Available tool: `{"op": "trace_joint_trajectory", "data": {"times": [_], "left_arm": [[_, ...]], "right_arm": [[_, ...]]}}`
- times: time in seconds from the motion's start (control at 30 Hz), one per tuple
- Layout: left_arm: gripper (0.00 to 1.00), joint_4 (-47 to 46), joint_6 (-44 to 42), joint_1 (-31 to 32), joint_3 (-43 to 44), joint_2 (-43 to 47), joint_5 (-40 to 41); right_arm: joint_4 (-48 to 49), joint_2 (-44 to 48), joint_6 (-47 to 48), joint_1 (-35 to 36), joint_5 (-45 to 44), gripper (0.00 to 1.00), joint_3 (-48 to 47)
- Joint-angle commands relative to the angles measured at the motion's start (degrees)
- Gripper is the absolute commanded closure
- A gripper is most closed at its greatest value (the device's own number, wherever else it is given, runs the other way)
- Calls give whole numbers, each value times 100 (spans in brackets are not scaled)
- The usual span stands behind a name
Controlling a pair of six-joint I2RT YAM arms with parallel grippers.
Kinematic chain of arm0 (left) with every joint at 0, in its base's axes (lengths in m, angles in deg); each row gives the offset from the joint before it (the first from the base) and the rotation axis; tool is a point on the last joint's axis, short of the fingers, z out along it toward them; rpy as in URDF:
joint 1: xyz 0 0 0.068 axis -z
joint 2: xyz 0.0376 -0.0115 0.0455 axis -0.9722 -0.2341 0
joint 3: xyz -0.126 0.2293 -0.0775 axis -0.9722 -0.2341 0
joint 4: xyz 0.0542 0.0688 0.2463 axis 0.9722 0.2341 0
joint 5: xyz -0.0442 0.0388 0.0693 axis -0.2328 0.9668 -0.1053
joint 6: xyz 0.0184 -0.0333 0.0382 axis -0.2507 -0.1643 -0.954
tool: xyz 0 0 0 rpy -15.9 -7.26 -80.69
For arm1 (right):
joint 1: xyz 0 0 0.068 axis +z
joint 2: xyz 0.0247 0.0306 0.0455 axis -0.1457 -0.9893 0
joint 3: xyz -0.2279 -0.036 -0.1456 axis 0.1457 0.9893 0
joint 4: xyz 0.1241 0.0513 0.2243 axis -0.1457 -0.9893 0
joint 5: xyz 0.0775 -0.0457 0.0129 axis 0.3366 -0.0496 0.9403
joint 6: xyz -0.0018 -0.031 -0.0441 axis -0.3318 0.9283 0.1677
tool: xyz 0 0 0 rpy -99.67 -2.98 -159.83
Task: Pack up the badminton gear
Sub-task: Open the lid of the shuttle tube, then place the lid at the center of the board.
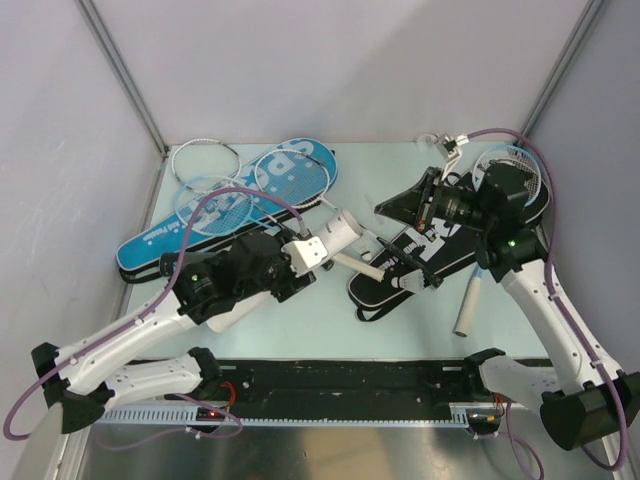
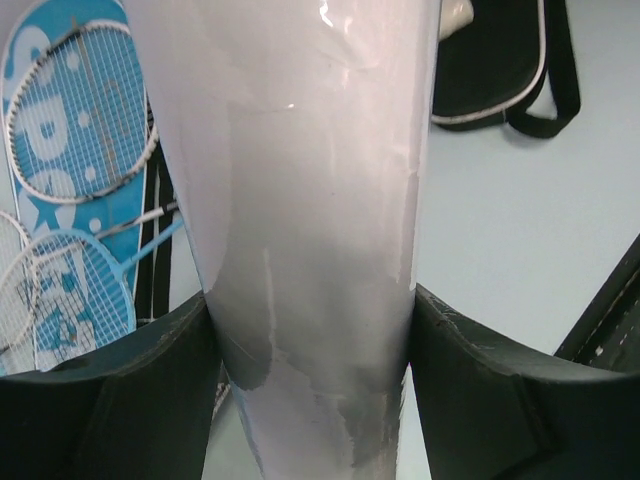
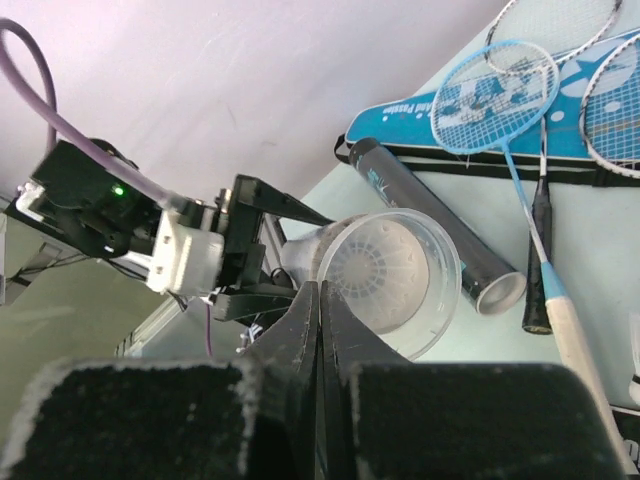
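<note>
My left gripper [image 1: 322, 245] [image 2: 312, 340] is shut on a white shuttle tube [image 1: 342, 228] [image 2: 310, 180], held off the table with its open mouth towards the right arm. Inside the tube [image 3: 392, 275] I see white shuttlecocks [image 3: 372, 268]. My right gripper [image 1: 382, 208] [image 3: 320, 288] is shut with nothing between its fingers, its tips just in front of the tube's rim. A black shuttle tube [image 3: 430, 215] lies on the table beyond. Rackets [image 1: 292, 172] [image 3: 497, 95] lie on the blue cover [image 1: 160, 240] [image 3: 400, 112]. The black cover [image 1: 440, 258] [image 2: 495, 70] lies under the right arm.
A white-headed racket [image 1: 205, 160] lies at the back left, and another racket [image 1: 515, 170] rests at the back right by the black cover. Its white grip handle [image 1: 467, 305] lies near the right arm. The enclosure walls stand close on both sides.
</note>
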Motion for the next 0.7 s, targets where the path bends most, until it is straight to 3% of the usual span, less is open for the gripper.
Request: {"op": "trace_joint_trajectory", "data": {"times": [0.0,0.13,0.33,0.67], "left_arm": [[83,70,-87,-25,-63,86,244],[83,73,-25,-20,-47,75,251],[80,27,0,-23,-56,144,549],[79,-223,301,-26,-185,442,1015]], "right_arm": [[347,288,-196,-206,192,100,-13],[127,353,-82,-311,-155,100,2],[-1503,411,335,-413,-2149,100,36],[-3692,812,-1002,-946,-5186,100,1096]]}}
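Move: The right hand holds the clear lid, already clear of the tube; the place for the lid isn't certain, but the black racket bag ahead has its middle about 20 cm forward, 25 to the right and 35 below. A shuttlecock on the bag's near part lies some 6 cm forward, 12 right and 34 down. The tube's mouth is roughly 8 cm left, 2 back and 3 lower. From the left hand, the bag's middle is about 24 cm forward, 42 right and 20 below. Still pinching the clear lid in shut fingertips, the right hand rises slightly, then swings away from the tube and sinks faster and faster towards the near part of the black bag: about 13 cm down, 11 right and 5 forward, the wrist turning some 45 degrees clockwise as the fingers tip downwards. The left hand keeps its grip on the tube, dips, comes back up and shifts about 3 cm left. ##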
